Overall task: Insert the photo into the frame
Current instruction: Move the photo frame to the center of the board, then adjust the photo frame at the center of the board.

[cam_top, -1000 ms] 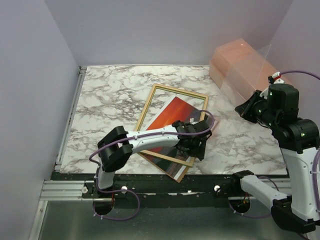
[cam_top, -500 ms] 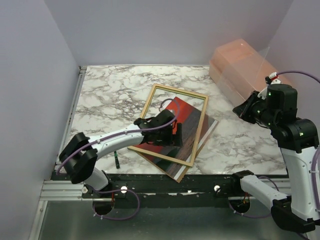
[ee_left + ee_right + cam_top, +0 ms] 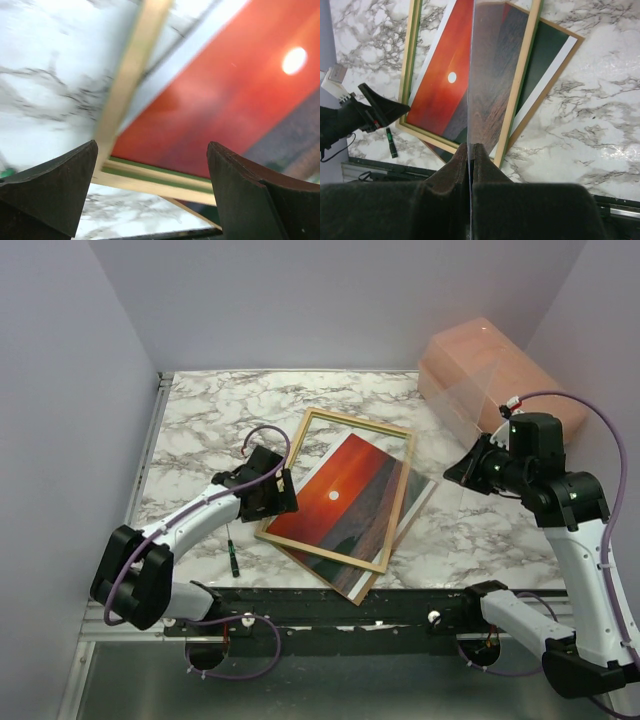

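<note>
The frame [image 3: 398,502] lies pale wood side up at mid-table, green showing on its inner edge [image 3: 150,172]. Inside its opening the photo [image 3: 338,502] lies face up and slanted, red sky and white sun plain to see. My left gripper [image 3: 272,496] is open and empty, low over the frame's left rail [image 3: 127,80], with the photo [image 3: 225,95] just beyond its fingers. My right gripper [image 3: 470,149] is shut on the clear sheet [image 3: 486,90], which it holds upright above the table right of the frame [image 3: 520,95]. From above, the sheet [image 3: 475,370] looks see-through.
A brown backing board [image 3: 420,508] lies under the frame and sticks out at its right and near sides. A small green-and-black tool [image 3: 233,558] lies left of the frame's near corner. Grey walls stand on the left, back and right.
My left gripper has swept left across the photo to the frame's left rail and opened wide. The photo now shows uncovered. My right gripper has drifted slightly left with the sheet.
</note>
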Available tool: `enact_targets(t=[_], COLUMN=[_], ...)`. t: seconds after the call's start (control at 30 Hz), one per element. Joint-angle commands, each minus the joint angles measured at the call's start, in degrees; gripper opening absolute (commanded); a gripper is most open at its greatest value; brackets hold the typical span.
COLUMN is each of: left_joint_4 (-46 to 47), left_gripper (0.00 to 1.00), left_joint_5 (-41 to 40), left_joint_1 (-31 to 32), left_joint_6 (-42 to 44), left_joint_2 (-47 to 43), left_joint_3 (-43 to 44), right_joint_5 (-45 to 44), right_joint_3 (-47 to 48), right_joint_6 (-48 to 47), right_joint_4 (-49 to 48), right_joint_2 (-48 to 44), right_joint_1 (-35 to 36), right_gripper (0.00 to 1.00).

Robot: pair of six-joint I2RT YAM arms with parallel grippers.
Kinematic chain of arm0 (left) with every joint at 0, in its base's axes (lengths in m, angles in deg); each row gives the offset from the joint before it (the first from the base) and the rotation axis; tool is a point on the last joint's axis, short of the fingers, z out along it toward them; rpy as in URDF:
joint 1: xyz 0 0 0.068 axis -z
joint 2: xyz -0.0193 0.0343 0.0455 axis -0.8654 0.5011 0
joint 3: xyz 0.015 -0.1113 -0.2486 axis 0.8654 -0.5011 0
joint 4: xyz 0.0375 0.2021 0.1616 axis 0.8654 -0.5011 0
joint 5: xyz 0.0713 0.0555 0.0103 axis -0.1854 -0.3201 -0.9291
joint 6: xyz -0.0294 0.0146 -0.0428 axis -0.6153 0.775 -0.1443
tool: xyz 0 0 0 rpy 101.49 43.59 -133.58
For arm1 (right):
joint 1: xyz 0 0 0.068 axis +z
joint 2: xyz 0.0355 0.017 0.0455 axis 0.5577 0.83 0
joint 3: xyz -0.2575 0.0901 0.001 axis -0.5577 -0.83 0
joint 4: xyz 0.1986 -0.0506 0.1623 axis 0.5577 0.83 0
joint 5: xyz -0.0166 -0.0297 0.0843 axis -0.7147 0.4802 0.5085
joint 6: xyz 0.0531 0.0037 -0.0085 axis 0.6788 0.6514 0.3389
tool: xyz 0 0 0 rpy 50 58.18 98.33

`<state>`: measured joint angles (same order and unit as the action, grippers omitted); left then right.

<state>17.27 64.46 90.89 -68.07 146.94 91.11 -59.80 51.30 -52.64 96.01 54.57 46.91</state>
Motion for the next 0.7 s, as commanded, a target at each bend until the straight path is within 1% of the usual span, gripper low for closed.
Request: enact_targets(t=[0.0,0.1,0.2,0.27,0.33,0.43,0.5,0.53,0.57,0.63,0.67], left_joint_4=[-4.6,-4.2,-2.9,-3.4,-3.5,-2.5,-2.3,-2.3,-1.9,-1.6,-1.9], left_gripper=[0.91,0.88,0.81,0.7,0.54,0.39,0.24,0.14,0.08,0.02,0.01], left_joint_5=[-8.0,-7.7,-5.7,-5.2,-4.5,-2.5,-1.4,-1.1,-0.5,0.0,0.0], left_joint_1=[-4.3,-5.6,-6.4,-6.4,-6.5,-6.5,-6.5,-6.4,-6.3,-6.0,-5.8], left_joint_6=[2.9,3.7,4.1,4.0,4.1,4.1,4.0,3.9,3.9,3.5,3.2], left_joint_2=[3.6,7.4,11.0,11.5,11.0,10.1,10.3,10.2,9.6,7.7,6.6], left_joint_3=[2.1,3.0,3.6,4.2,4.3,3.4,3.0,2.8,2.3,1.1,0.8], right_joint_5=[5.7,7.5,8.1,8.5,8.6,8.4,8.6,8.9,9.1,9.6,9.7], right_joint_3=[-1.8,-2.9,-3.8,-4.0,-3.9,-3.7,-3.8,-3.8,-3.9,-4.2,-4.2], right_joint_6=[1.4,2.1,2.7,3.1,3.3,3.5,3.7,3.8,4.0,4.2,4.3], right_joint_4=[-3.6,-4.2,-4.5,-4.7,-4.6,-4.4,-4.6,-4.7,-4.8,-5.2,-5.2], right_joint_2=[-0.5,-0.5,-0.6,-0.6,-0.8,-0.9,-0.9,-0.8,-0.9,-1.0,-1.0], right_joint_1=[0.0,0.0,0.0,0.0,0.0,0.0,0.0,-0.1,0.0,0.0,0.0], right_gripper=[0.01,0.01,0.01,0.01,0.01,0.01,0.01,0.01,0.01,0.01,0.01])
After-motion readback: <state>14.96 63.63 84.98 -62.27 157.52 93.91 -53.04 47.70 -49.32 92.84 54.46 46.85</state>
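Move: The stretch of the photo frame's left rail near its near-left corner is about 4 cm left of the open left hand, 1 cm ahead and 5 cm below. The frame's middle is some 14 cm right and 9 cm ahead. The photo's middle lies about 17 cm right and 2 cm ahead, the green screwdriver some 13 cm left and 7 cm back. From the right hand, that rail is roughly 38 cm left, 4 cm ahead and 27 cm down. The left fingers come to pinch the frame's left rail just above its near-left corner. From inside the frame the hand sweeps about 4.5 cm left, then mostly down as far, rolling some 10 degrees with its left side rising. The wide-open fingers close nearly shut on the rail as the hand eases back right about 1 cm. The right hand keeps hold of the clear sheet, drifting some 2 cm left. ##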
